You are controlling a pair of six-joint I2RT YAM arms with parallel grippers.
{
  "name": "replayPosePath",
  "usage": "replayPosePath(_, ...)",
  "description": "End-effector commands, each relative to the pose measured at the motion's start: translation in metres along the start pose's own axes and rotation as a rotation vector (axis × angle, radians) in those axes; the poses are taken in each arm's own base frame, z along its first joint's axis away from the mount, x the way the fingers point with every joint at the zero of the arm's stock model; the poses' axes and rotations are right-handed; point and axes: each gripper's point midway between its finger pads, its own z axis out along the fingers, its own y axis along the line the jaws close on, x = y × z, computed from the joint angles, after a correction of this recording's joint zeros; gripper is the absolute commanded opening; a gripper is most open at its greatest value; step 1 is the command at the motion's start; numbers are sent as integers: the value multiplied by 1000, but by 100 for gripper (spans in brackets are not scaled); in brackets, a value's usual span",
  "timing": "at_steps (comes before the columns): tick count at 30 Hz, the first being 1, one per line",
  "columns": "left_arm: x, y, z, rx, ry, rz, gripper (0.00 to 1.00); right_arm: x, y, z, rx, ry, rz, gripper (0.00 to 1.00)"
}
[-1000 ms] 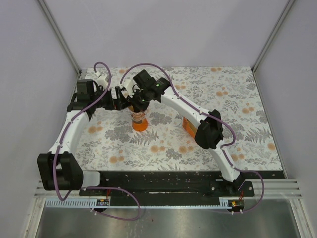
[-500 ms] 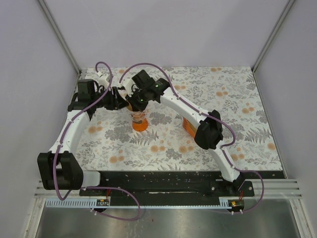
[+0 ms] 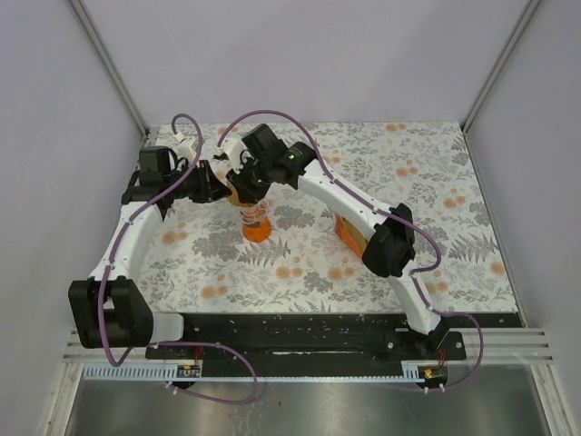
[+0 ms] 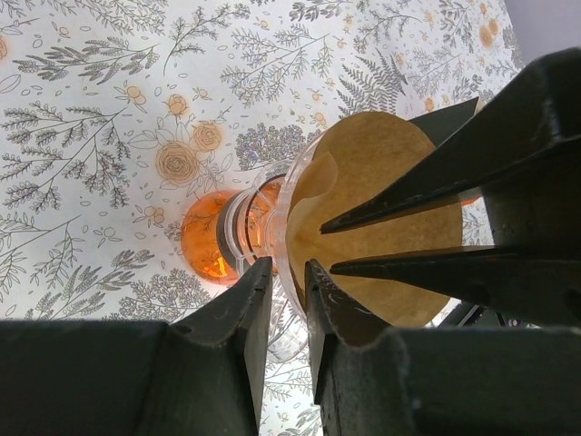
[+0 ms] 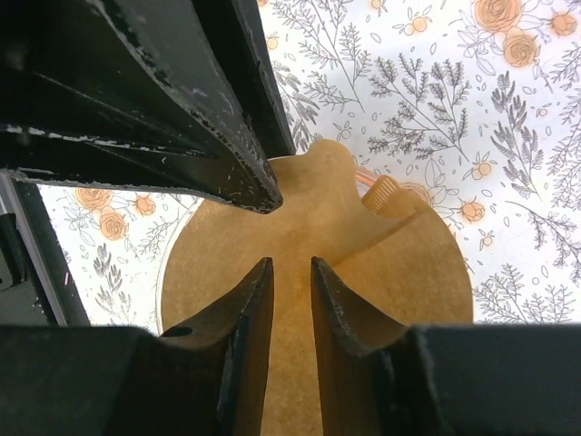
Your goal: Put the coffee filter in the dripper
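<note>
The dripper (image 3: 256, 224), a clear funnel on an orange base (image 4: 204, 238), stands upright at the back left of the floral cloth. The coffee filter (image 4: 372, 182), a light-brown paper cone, sits opened inside the funnel (image 5: 363, 263). My left gripper (image 4: 289, 265) comes from the left and is pinched on the funnel's rim, one finger outside the clear wall and one inside on the paper. My right gripper (image 5: 290, 272) hangs over the filter with its jaws slightly apart, and only the paper shows in the gap. Both grippers meet above the dripper in the top view.
An orange and beige object (image 3: 348, 232) lies on the cloth to the right of the dripper, partly under my right arm. Grey walls close the table in at the back and both sides. The left gripper's black fingers (image 5: 209, 136) crowd the top of the right wrist view.
My left jaws closed from wide open onto the dripper's rim. My right jaws parted from shut and let go of the filter, which stays in the funnel.
</note>
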Motion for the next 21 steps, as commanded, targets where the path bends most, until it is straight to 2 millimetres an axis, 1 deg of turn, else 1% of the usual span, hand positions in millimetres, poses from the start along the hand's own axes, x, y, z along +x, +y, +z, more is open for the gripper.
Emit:
replayPosePath(1, -9, -7, -8, 13, -32, 48, 25, -35, 2, -33, 53, -107, -15, 33)
replayPosePath(4, -8, -7, -8, 14, -29, 48, 24, -42, 3, -37, 56, -135, -13, 37)
replayPosePath(7, -9, -7, -8, 16, -31, 50, 24, -52, 6, -46, 52, -177, -25, 40)
replayPosePath(11, -10, -9, -9, 20, -35, 56, 24, -76, 20, -70, 2, -261, -71, 54)
replayPosePath(13, -9, -8, -9, 18, -32, 52, 24, -88, 24, -85, 0, -301, -108, 63)
replayPosePath(15, -10, -9, -9, 19, -34, 56, 23, -93, 18, -95, 28, -316, -127, 75)
replayPosePath(16, -10, -8, -9, 19, -34, 58, 23, -93, 12, -97, 46, -311, -133, 79)
replayPosePath(19, -10, -8, -9, 15, -37, 63, 22, -86, -11, -98, 71, -280, -119, 86)
replayPosePath(20, -11, -9, -9, 18, -37, 65, 22, -80, -17, -94, 62, -258, -110, 88)
replayPosePath(21, -10, -8, -9, 15, -36, 62, 22, -78, -27, -95, 57, -254, -102, 90)
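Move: From the right hand, the coffee filter's middle is about 3 cm below and 1 cm to the right, spread open inside the dripper. The carafe under the dripper has its middle some 13 cm below the right hand and 1 cm to its right, 1 cm back; the coffee box is about 25 cm to the right of that hand, 3 cm back and 16 cm below. From the left hand, at the dripper's rim, the filter lies some 5 cm to the right and 2 cm lower, level in reach. Lift the right gripper almost straight up, away from the coffee filter, about 10 cm, easing off slowly at first and then faster. Spread its fingers from roughly a third open to nearly wide as it climbs, and let the fingertips tilt up some 15 degrees. Keep the left gripper still, its fingers pinching the dripper's near-left rim. ##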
